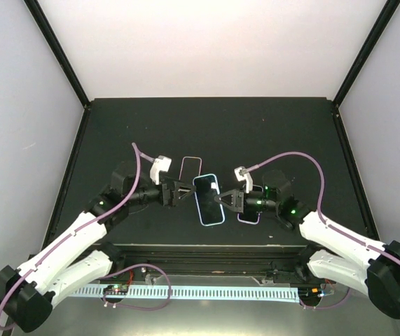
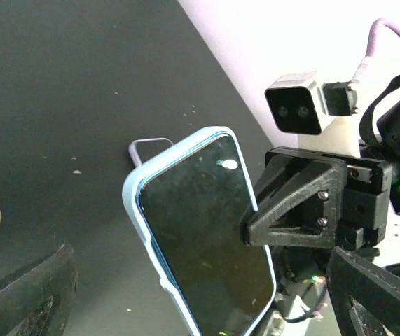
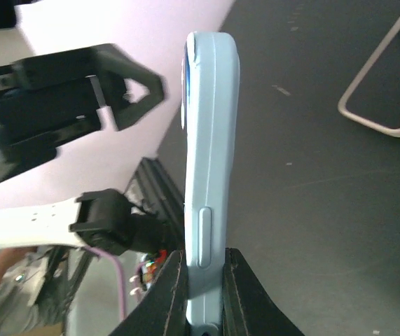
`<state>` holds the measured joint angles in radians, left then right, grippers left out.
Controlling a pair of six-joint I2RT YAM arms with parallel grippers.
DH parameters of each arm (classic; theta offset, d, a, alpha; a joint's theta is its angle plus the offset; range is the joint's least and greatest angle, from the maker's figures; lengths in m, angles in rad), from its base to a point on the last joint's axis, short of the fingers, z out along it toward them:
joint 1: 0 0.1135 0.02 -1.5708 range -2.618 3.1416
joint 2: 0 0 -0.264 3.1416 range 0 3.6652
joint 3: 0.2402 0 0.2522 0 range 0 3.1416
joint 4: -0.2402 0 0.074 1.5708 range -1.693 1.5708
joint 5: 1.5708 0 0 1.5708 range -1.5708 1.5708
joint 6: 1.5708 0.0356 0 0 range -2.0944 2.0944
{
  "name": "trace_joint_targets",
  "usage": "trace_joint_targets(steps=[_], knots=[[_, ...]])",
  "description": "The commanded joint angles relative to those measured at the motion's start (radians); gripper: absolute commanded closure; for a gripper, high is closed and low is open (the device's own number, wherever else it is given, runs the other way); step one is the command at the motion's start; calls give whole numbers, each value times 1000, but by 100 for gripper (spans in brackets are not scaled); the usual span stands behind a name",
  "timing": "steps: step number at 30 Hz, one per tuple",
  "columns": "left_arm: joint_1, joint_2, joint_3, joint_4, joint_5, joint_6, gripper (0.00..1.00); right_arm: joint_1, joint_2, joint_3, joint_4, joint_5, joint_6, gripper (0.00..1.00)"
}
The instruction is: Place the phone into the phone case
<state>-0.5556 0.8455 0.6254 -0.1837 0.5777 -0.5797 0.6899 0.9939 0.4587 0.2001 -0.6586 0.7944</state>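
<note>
The phone (image 1: 209, 198), dark screen up, sits inside a light blue phone case (image 1: 202, 213) held off the table. My right gripper (image 1: 222, 201) is shut on the case's right edge; in the right wrist view its fingertips (image 3: 175, 269) pinch the case (image 3: 211, 140) just below a side button. My left gripper (image 1: 185, 190) stands open at the phone's left edge, not touching it. The left wrist view shows the cased phone (image 2: 200, 231) tilted, with the right gripper's black fingers (image 2: 298, 203) on its side and my own left gripper (image 2: 203, 301) spread wide below it.
A pale-rimmed case (image 1: 190, 166) with another phone in it lies on the black table behind the phone. A purple-rimmed case (image 1: 249, 218) lies under the right wrist. The black table (image 1: 207, 126) has raised frame edges at the sides.
</note>
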Motion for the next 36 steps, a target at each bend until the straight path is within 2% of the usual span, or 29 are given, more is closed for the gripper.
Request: trace_joint_targets(steps=[1,6,12,20,24,33,36], knots=[[5,-56,33,-88,-113,65,1,-10,25,64,-9,153,-38,99],[4,-113,19,-139,-179,108,1,-57,130,142,-129,317,-70,99],[5,-154,-20,-133,-177,112,1,-169,336,176,-40,267,-40,99],[5,-158,-37,-140,-161,99,1,-195,568,280,46,226,41,99],[6,-161,-47,-138,-156,91,1,-208,633,317,63,223,62,98],[5,-172,-44,-147,-159,73,1,-254,726,333,39,221,66,89],[5,-175,-41,-146,-164,72,1,-266,727,336,3,217,56,83]])
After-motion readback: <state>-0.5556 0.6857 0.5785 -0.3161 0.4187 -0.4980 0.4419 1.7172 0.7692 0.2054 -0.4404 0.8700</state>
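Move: The right gripper still pinches the right edge of the light blue case with its phone. The bare spot for laying it down is some 16 cm ahead of that hand, 0 cm sideways and about 14 cm below. At table height too, the beige-cased phone is about 16 cm ahead and 12 cm left, the purple-cased phone about 4 cm ahead and 12 cm right. From the empty left gripper the spot is roughly 12 cm ahead, 12 cm right and 17 cm below. Carry the light blue case with the right gripper some 17 cm forward and about 14 cm down, drifting a little right, into the row beside the beige-cased phone. On the way, swing the hand clockwise about 25 degrees and tip its fingers further down to level the case, keeping the pinch on its right edge. Back the left gripper off some 3 cm to the left, fingers still open. ##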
